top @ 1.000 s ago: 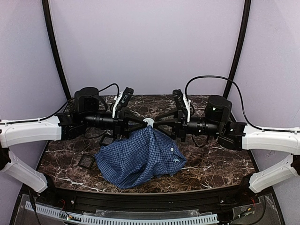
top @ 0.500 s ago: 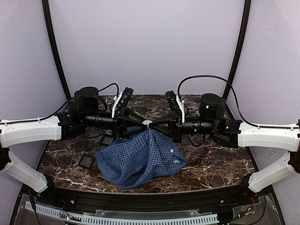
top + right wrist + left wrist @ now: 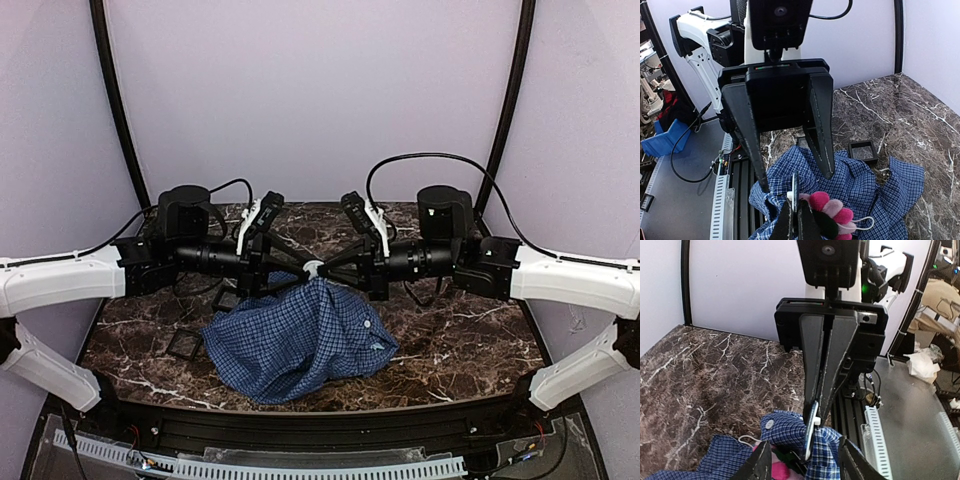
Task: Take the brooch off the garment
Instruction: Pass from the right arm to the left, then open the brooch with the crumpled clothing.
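Note:
The garment [image 3: 300, 335], a blue checked shirt, lies heaped on the marble table with one peak lifted between the two grippers. The brooch [image 3: 832, 207] shows pink rounded petals and a thin white backing disc [image 3: 313, 268] at that peak. My right gripper [image 3: 799, 220] is shut on the disc's edge, with cloth bunched round it. My left gripper [image 3: 805, 460] stands open, one finger on each side of the peak and touching neither disc nor petals. In the left wrist view the brooch [image 3: 776, 473] peeks out pink below the garment [image 3: 785, 430].
Two small black square trays [image 3: 185, 345] [image 3: 228, 298] sit on the table left of the shirt; one tray [image 3: 862, 150] shows behind it in the right wrist view. Black frame posts rise at the back corners. A slotted rail runs along the near edge.
My left gripper has opened and let go of the brooch. My right gripper has moved left and shut on the brooch's disc. The shirt's peak stays lifted.

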`<state>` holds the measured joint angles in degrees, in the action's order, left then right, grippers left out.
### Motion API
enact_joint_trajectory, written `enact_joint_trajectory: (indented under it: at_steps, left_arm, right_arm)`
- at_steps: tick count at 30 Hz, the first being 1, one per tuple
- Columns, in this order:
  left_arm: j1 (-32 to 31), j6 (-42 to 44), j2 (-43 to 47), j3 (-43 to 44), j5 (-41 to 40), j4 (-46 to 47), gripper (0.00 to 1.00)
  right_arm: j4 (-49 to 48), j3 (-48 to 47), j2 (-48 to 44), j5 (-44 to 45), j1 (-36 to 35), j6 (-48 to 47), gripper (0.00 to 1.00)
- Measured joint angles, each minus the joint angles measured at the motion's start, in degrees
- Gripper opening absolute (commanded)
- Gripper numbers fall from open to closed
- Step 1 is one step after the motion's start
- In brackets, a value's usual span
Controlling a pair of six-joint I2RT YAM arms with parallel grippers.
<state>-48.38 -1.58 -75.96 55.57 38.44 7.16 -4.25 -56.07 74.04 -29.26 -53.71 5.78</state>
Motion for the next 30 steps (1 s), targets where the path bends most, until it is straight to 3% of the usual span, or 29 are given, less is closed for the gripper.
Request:
enact_joint_trajectory:
  at_steps: [5,12,14,16,20,24,30]
  left_arm:
    - [0.0,0.5,-0.4,0.3,-0.1,-1.3,0.29]
    - [0.0,0.9,-0.8,0.4,0.6,-1.4,0.03]
    - [0.0,1.0,-1.0,0.5,1.0,-1.4,0.01]
    - [0.0,1.2,-1.1,0.5,1.4,-1.6,0.01]
    - [0.0,1.1,-1.1,0.5,1.4,-1.5,0.01]
    - [0.0,0.5,-0.8,0.0,1.1,-0.3,0.01]
    - [0.0,-0.4,0.8,-1.2,1.2,0.8,0.01]
  right_arm:
    - [1.7,-1.2,0.9,-1.0,0.0,-0.9,0.0]
    - [2.8,-1.5,1.1,-2.0,0.1,-1.4,0.0]
    - [3.4,-1.7,1.3,-2.1,0.2,-1.5,0.13]
    - [3.7,-1.8,1.3,-2.3,0.3,-2.0,0.34]
    - [3.2,-1.7,1.3,-2.3,0.3,-1.8,0.55]
    - [1.3,-0.6,0.6,-2.4,0.3,-1.9,0.6]
    - [-0.5,0.6,0.4,-2.5,0.3,-1.1,0.55]
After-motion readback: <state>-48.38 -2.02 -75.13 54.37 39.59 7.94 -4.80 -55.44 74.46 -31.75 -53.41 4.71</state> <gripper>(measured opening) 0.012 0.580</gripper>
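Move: The white disc at the garment's gathered peak is already between the left hand's half-open fingertips, about 2 cm to the right of that hand and level with it; from the right hand, which already pinches its edge, it lies some 2 cm to the left, also level. The pink flower brooch hangs about 3 cm ahead of the disc and 5 cm below, and the garment's bulk lies straight beneath, roughly 15 cm down. Sinking barely 1 cm and hardly turning, the left hand closes its fingers from about half open until they pinch the near edge of the white disc, while the right keeps its grip and also sinks just under 1 cm. Only once the left has shut does the right open well past halfway, letting go of the disc but staying around it; the left then rises back almost to its starting height and keeps hold. ##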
